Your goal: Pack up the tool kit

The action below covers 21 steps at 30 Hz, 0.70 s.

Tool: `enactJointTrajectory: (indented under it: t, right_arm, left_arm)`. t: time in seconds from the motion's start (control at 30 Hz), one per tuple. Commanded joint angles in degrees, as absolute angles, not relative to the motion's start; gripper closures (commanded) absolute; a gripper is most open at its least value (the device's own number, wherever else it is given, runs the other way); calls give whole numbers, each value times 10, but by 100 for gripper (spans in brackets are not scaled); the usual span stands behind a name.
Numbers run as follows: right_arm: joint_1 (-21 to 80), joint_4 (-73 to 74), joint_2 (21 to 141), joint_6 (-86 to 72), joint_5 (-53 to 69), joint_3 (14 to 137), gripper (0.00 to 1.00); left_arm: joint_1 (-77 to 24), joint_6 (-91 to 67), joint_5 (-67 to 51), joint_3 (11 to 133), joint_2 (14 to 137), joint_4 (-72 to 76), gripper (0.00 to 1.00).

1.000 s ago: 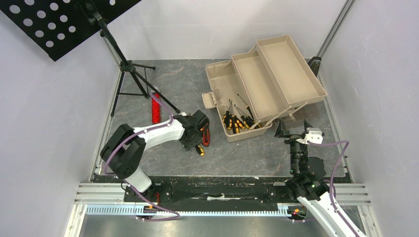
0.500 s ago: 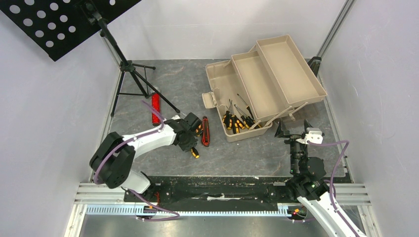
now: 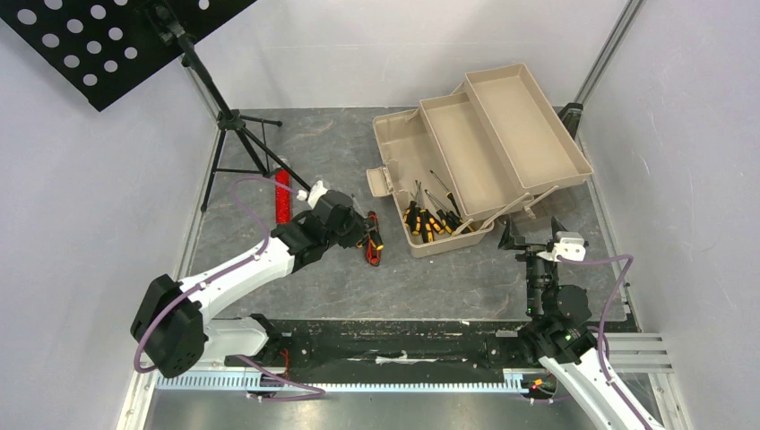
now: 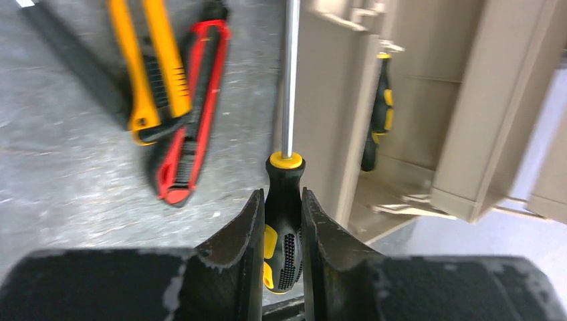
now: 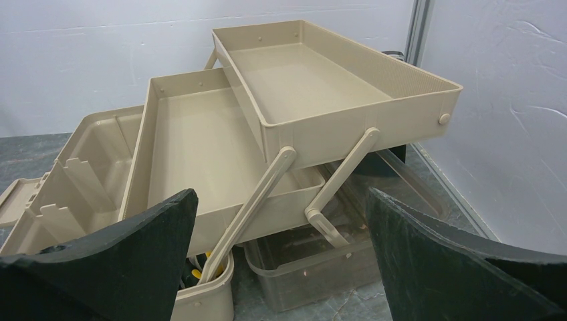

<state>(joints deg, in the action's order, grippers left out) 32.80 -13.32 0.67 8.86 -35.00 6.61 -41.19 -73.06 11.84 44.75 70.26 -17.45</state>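
The tan toolbox [image 3: 475,152] stands open at the back right with its trays folded out, and it fills the right wrist view [image 5: 267,107]. Several yellow-and-black screwdrivers [image 3: 428,219] lie in its bottom. My left gripper [image 3: 357,228] is shut on a yellow-and-black screwdriver [image 4: 284,221]. Its shaft [image 4: 289,80] points to the back, along the toolbox's left side [image 4: 327,100]. An orange knife [image 4: 150,67] and a red knife [image 4: 190,114] lie side by side on the table just left of the shaft. My right gripper [image 3: 535,237] is open and empty in front of the toolbox [image 5: 281,267].
A plain red bar [image 3: 283,193] lies left of my left gripper, by the feet of the black music stand [image 3: 224,116]. A clear plastic bin stands under the toolbox's trays. White walls close in the table on three sides.
My left arm has stretched out, its elbow dropping to the near left. Its wrist has turned toward the toolbox, and the screwdriver's handle still sticks out toward the near edge. The right arm has not moved.
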Motion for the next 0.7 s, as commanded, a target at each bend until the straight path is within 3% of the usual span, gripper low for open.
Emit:
enactJointTrajectory:
  t: [0.0,0.43,0.6,0.67]
  right_arm:
    - [331,-163,-26,93,-357,62,2]
    - [331,-162,-30,97,-363,61,2]
    - [331,-162,-30,97,-365,61,2]
    - [331,-162,-30,97,-365,61,2]
  left_arm:
    - [-426,-676,89,499,719,-54,96]
    - [-461,-653,42,651,918,48,91]
    - [-461,-656,35,693,982,43,80]
    - [-461,-656,30,702,997,41,70]
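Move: The open bottom bin of the toolbox, where the held screwdriver is being taken, has its middle about 13 cm ahead of the left hand, 15 cm to its right and 9 cm below. In it, the screwdriver pile lies some 5 cm ahead, 17 cm right and 11 cm down. The red knife is level with the hand, 3 cm right and 12 cm below. From the right hand, the bin is about 15 cm ahead, 26 cm left and 18 cm down. Still pinching the black-and-yellow screwdriver by its handle, the left hand swings about 15 cm to the right and 7 cm forward, away from the knives and over the side of the toolbox to the bottom bin. It climbs some 5 cm first, then starts to ease down, the wrist turning clockwise roughly 15 degrees and tipping up slightly. ##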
